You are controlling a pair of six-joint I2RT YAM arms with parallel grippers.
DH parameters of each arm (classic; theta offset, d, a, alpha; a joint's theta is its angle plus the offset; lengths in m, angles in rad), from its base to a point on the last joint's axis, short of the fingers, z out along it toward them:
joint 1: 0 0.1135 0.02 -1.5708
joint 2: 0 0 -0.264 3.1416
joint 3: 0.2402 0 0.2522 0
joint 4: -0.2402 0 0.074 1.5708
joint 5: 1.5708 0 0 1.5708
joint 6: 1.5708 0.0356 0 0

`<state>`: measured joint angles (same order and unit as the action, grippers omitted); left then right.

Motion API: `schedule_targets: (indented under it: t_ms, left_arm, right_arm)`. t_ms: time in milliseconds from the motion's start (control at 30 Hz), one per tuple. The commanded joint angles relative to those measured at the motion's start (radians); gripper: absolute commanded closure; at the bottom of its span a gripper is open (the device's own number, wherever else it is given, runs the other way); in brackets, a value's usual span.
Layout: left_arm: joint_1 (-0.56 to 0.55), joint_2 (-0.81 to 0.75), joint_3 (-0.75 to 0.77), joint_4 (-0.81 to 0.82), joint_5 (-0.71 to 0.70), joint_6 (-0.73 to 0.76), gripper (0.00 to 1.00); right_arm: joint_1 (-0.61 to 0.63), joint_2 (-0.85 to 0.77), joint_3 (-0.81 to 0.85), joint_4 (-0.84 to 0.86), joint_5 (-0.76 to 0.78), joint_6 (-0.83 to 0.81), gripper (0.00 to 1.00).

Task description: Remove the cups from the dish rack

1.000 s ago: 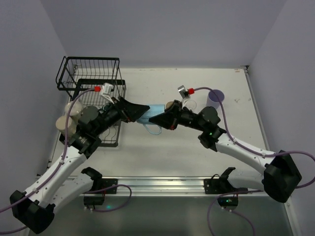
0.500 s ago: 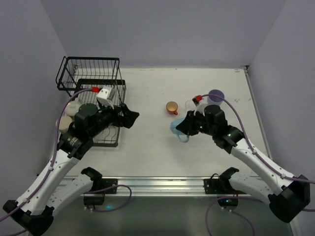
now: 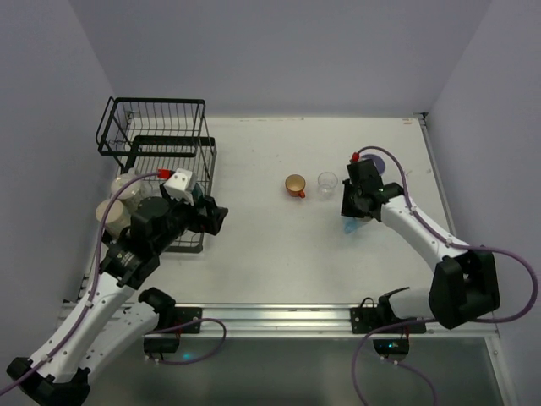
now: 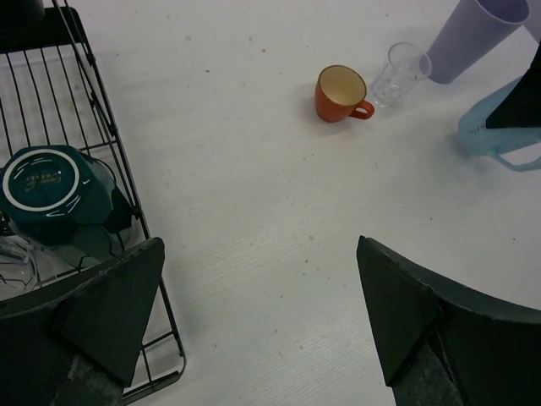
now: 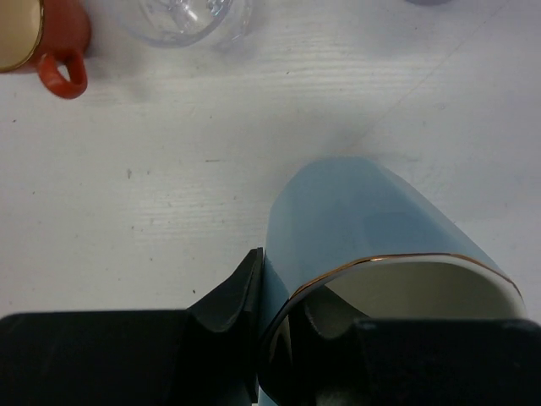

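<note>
My right gripper point(image 3: 353, 210) point(image 5: 283, 309) is shut on the rim of a light blue mug point(image 5: 380, 228) point(image 3: 351, 227), one finger inside and one outside. The mug is low at the table's right; I cannot tell whether it touches the table. A lavender tumbler point(image 4: 473, 34), a clear glass point(image 3: 327, 181) and a small orange cup point(image 3: 295, 184) stand beside it. My left gripper point(image 3: 211, 218) point(image 4: 260, 245) is open and holds nothing, by the front right corner of the black dish rack point(image 3: 156, 101). A teal mug point(image 4: 51, 190) lies upside down in the rack.
Two cream mugs point(image 3: 122, 188) sit at the rack's left side, partly behind my left arm. Another clear glass point(image 4: 17, 258) lies in the rack under the left finger. The table's side rails and walls close in left and right.
My right arm carried the light blue mug from the table's middle to the right, near the tumbler. My left arm drew back toward the rack, still open.
</note>
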<state>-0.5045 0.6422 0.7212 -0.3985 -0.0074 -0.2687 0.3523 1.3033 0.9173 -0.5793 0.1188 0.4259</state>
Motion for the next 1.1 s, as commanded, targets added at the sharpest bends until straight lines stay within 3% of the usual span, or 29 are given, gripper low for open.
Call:
schedule_targets:
  t_ms: [0,300,533,667,700,800,833,933,1067]
  left_arm:
    - [0.007,-0.018,-0.008,0.039,0.001,0.033,0.0]
    - [0.012,-0.047,-0.019,0.03,-0.023,0.025,0.0]
    - [0.033,-0.012,-0.017,0.01,-0.127,-0.004,0.0]
    - [0.078,0.001,-0.016,0.006,-0.161,-0.018,0.0]
    - [0.089,0.004,-0.016,0.007,-0.167,-0.023,0.0]
    - [0.129,0.008,-0.011,0.001,-0.187,-0.027,0.0]
    - [0.139,0.008,-0.011,0.0,-0.195,-0.027,0.0]
    - [0.159,0.007,-0.011,-0.003,-0.221,-0.032,0.0]
    - [0.161,0.008,-0.008,-0.034,-0.313,-0.053,0.0]
  right_arm:
    - [-0.004,0.074,0.126,0.001,0.085,-0.044,1.0]
    - [-0.004,0.186,0.175,0.002,0.055,-0.059,1.0]
    - [-0.006,0.221,0.173,0.009,-0.015,-0.073,0.96]
    - [-0.003,0.205,0.166,-0.004,-0.004,-0.075,0.76]
    - [-0.003,0.197,0.164,-0.004,0.002,-0.072,0.65]
    - [0.007,0.151,0.157,0.002,0.008,-0.069,0.52]
    - [0.008,0.137,0.158,0.004,0.005,-0.069,0.42]
    - [0.02,0.08,0.161,0.013,0.004,-0.065,0.28]
    - [0.054,-0.024,0.146,0.044,-0.005,-0.055,0.24]
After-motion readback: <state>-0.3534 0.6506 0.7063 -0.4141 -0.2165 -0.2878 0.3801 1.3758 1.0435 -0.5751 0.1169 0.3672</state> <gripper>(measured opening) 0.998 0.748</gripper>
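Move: The right hand pinches the blue mug's wall; the mug's standing spot lies about 4 cm ahead, 3 cm right and 6 cm below. The clear glass is some 14 cm ahead, 4 cm left, the orange mug 14 ahead, 14 left, the purple cup 17 ahead, 9 right. From the empty left hand the racked green mug lies about 15 cm ahead, 10 left, 16 below, the rack glass some 9 cm left of that mug and 2 nearer. Forward and down, about 3 cm each, the right hand brings the held blue mug to the table short of the clear glass, opens wide to let go of the wall, then rises some 5 cm off it. The left hand, fingers still open, lifts slightly, then swings left and a little forward towards the green mug, turning about 20 degrees counter-clockwise. ##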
